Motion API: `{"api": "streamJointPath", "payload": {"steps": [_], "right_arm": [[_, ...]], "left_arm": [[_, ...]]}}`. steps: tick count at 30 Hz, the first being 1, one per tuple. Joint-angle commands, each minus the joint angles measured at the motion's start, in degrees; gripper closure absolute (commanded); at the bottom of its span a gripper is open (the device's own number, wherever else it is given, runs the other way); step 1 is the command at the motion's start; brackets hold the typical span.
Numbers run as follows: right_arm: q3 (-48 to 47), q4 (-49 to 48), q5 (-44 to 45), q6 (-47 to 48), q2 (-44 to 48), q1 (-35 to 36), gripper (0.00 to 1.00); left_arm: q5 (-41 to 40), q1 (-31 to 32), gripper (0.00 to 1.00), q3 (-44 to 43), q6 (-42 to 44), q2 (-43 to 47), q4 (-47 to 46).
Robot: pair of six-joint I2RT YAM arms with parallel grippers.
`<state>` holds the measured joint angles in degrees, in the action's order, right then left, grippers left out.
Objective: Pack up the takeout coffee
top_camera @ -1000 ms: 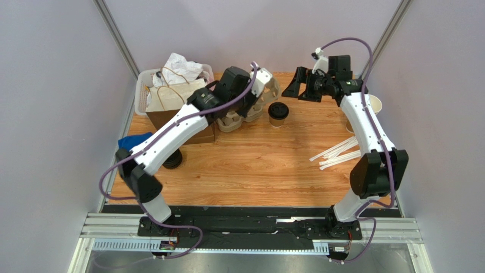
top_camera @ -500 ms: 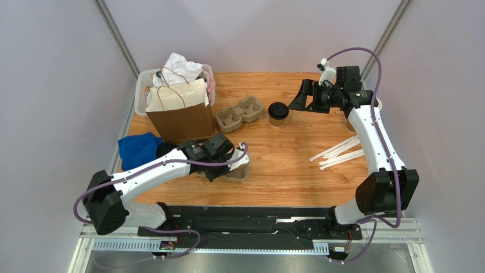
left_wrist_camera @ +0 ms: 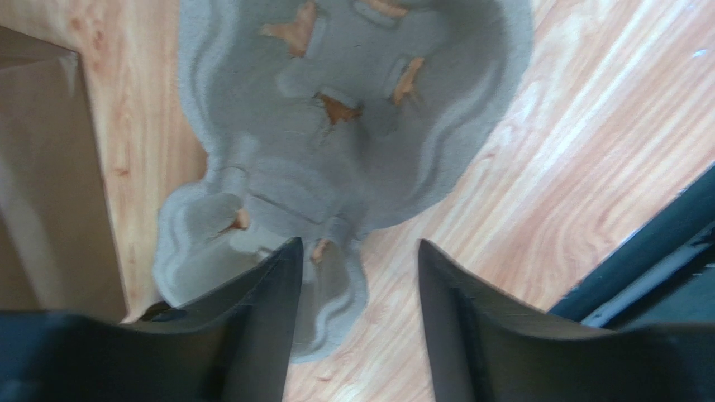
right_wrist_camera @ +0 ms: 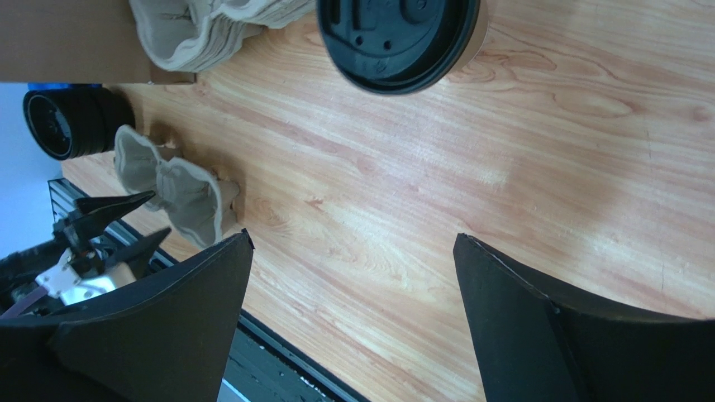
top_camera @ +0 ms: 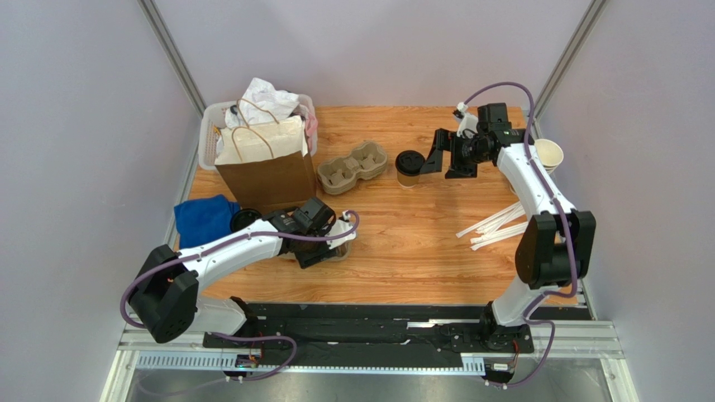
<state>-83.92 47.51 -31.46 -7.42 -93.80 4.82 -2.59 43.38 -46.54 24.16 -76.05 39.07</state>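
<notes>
The takeout coffee (top_camera: 409,166), a tan paper cup with a black lid (right_wrist_camera: 399,38), stands upright at the back middle of the table. My right gripper (top_camera: 435,159) hovers just right of it, open and empty (right_wrist_camera: 352,241), not touching it. My left gripper (top_camera: 342,243) is low over the near-left table, jaws apart (left_wrist_camera: 359,247). A single grey pulp cup carrier (left_wrist_camera: 336,126) lies on the wood under it. The carrier's near edge reaches in between the fingers beside the left finger (left_wrist_camera: 252,318), and neither finger pinches it. The same carrier (right_wrist_camera: 180,193) shows in the right wrist view.
A brown paper bag (top_camera: 267,172) stands at the back left before a white bin (top_camera: 210,126). A stack of carriers (top_camera: 352,167) sits beside the bag. Black lids (top_camera: 245,219) and a blue cloth (top_camera: 206,219) lie left. Straws (top_camera: 499,224) and lidless cream cups (top_camera: 550,153) are right.
My left arm swung from the carrier stack to the near table with one carrier, lowered it and opened its jaws. My right gripper moved left and down toward the coffee.
</notes>
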Motion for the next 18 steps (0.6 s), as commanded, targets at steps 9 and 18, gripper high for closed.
{"api": "streamJointPath", "payload": {"steps": [9,18], "right_arm": [[-16.4,3.5,0.0,5.7,-3.5,0.8,0.04],[-15.6,6.9,0.7,9.4,5.5,-0.5,0.02]], "left_arm": [[19.4,-1.0,0.05,-25.3,2.6,16.5,15.8],[19.5,-26.8,0.04,-48.5,2.9,15.9,18.8]]}}
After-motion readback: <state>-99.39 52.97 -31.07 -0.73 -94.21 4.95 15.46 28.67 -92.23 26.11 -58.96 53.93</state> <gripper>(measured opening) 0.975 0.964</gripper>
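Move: The left hand, already half open, is low at the near wall of the placed cup carrier, whose middle is about 4 cm ahead and 2 below. The lid stack is some 16 cm left and 4 ahead of that hand, the paper bag roughly 17 ahead and 12 left, the spare carriers about 20 ahead and 9 right. From the open, empty right hand, the lidded coffee cup is around 4 cm ahead, 6 left and 12 below. Straight up and fast, the left hand comes free of the cup carrier and climbs about 35 cm, opening wide, its fingers swinging from nearly down towards forward and right; it bows a few centimetres right and back. The right hand, staying wide open, goes forward and dips slightly, then rises away from the coffee cup, ending some 8 cm higher, fingers tipping up. ##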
